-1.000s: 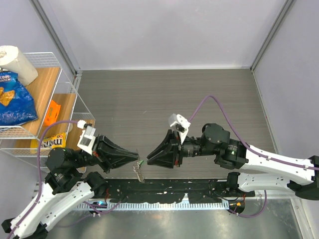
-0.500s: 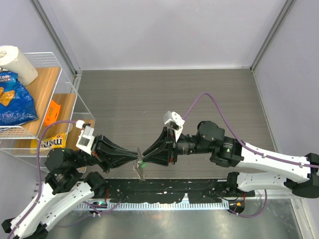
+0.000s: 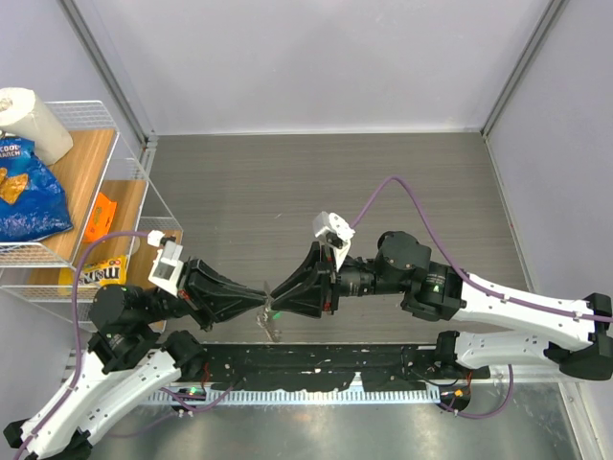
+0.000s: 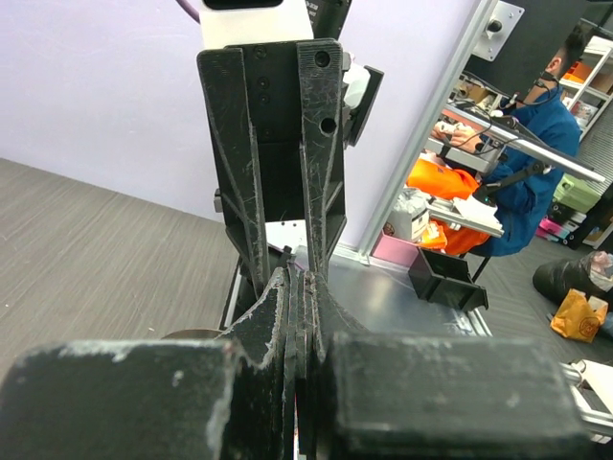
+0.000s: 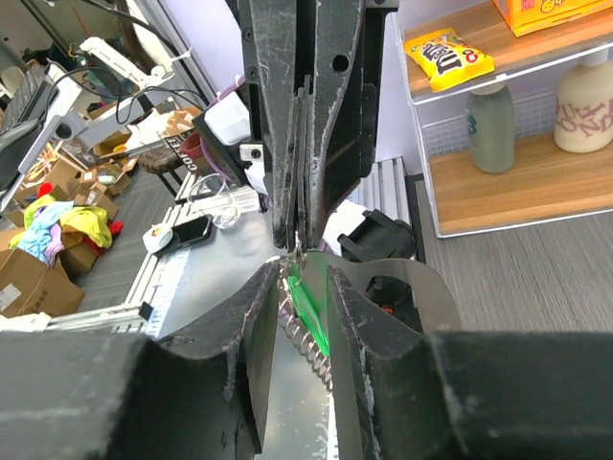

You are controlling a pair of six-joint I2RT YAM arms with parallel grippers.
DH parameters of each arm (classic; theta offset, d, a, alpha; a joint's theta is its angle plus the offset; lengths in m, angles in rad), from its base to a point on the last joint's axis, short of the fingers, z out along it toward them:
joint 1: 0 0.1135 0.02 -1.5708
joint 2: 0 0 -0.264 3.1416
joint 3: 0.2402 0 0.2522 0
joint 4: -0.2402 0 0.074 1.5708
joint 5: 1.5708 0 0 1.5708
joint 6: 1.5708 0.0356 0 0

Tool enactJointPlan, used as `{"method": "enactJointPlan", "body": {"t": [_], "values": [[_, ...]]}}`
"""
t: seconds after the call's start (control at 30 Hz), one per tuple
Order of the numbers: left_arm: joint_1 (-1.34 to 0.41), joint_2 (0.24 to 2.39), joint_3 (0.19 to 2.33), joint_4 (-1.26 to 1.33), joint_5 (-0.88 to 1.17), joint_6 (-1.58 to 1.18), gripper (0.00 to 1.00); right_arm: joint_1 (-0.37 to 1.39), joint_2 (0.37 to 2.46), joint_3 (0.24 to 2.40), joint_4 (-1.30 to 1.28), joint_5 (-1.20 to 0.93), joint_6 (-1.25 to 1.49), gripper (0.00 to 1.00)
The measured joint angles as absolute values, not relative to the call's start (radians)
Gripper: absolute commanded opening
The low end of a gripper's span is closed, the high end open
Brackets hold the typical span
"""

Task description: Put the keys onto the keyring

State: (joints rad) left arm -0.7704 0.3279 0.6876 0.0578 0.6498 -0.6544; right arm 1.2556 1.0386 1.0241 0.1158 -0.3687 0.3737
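Observation:
My left gripper [image 3: 262, 300] is shut, pinching the thin silver keyring at its tips [image 5: 300, 240]. A key with a green plastic head [image 5: 308, 307] and a short silver chain [image 5: 308, 347] hang from that ring, just above the table's near edge [image 3: 271, 312]. My right gripper [image 3: 275, 298] meets the left one tip to tip. Its jaws stand a little apart, one on each side of the green key, with a gap showing beside it. In the left wrist view my own shut fingertips [image 4: 300, 278] hide the ring, and the right gripper [image 4: 284, 264] fills the view ahead.
A wire shelf [image 3: 134, 201] at the left holds a blue chip bag [image 3: 29, 192], a paper roll [image 3: 34, 120], an orange packet [image 3: 99, 218] and a yellow candy bag [image 3: 96, 273]. A black rail [image 3: 316, 359] runs along the near edge under both grippers.
The right arm has moved left until its tips meet the left gripper, and its jaws now straddle the green key. The left arm has held still.

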Motion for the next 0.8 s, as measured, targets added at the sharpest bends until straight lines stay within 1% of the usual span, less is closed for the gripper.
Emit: {"method": "enactJointPlan", "body": {"t": [0.1,0.53,0.57,0.63,0.67,0.7,0.8], "values": [[-0.770,0.328,0.684,0.058,0.646,-0.654,0.00,1.258,1.042,1.025,0.124,-0.369,0.374,0.33],[-0.770,0.328,0.684,0.063,0.638,-0.655,0.00,1.261,1.067,1.036,0.130,-0.372,0.374,0.26],[-0.770,0.328,0.684,0.063,0.638,-0.654,0.00,1.261,1.068,1.037,0.131,-0.372,0.374,0.25],[-0.770,0.328,0.683,0.063,0.638,-0.655,0.00,1.261,1.068,1.040,0.134,-0.372,0.374,0.16],[-0.770,0.328,0.683,0.064,0.638,-0.655,0.00,1.261,1.068,1.042,0.135,-0.373,0.373,0.08],[-0.770,0.328,0.682,0.065,0.636,-0.655,0.00,1.261,1.069,1.045,0.136,-0.374,0.374,0.05],[-0.770,0.327,0.681,0.071,0.633,-0.656,0.00,1.262,1.076,1.055,0.134,-0.379,0.372,0.05]]}}
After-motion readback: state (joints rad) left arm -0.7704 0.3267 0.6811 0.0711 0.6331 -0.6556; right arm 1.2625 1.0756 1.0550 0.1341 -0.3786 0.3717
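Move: The green key hangs just off the right hand's open fingertips, about 2 cm to its left and 1 cm lower, with no real offset forward or back. The left fingertips, shut on the top of the keyring, sit some 3 cm left of the right hand at about its height; the keyring's body hangs below them, about 3 cm left and 5 cm down from the right hand. From the left hand, the green key lies about 1 cm to the right and 2 cm below. The right hand eases about 1 cm to its left, straight in under the tips of the left fingers with its wrist almost unturned, so that its parted fingers sit around the green key. Towards the end they close from about a third open to nearly shut, pinching the key beside the keyring while the hand lifts about half a centimetre, and the left hand stays in place, still gripping the top of the keyring. ##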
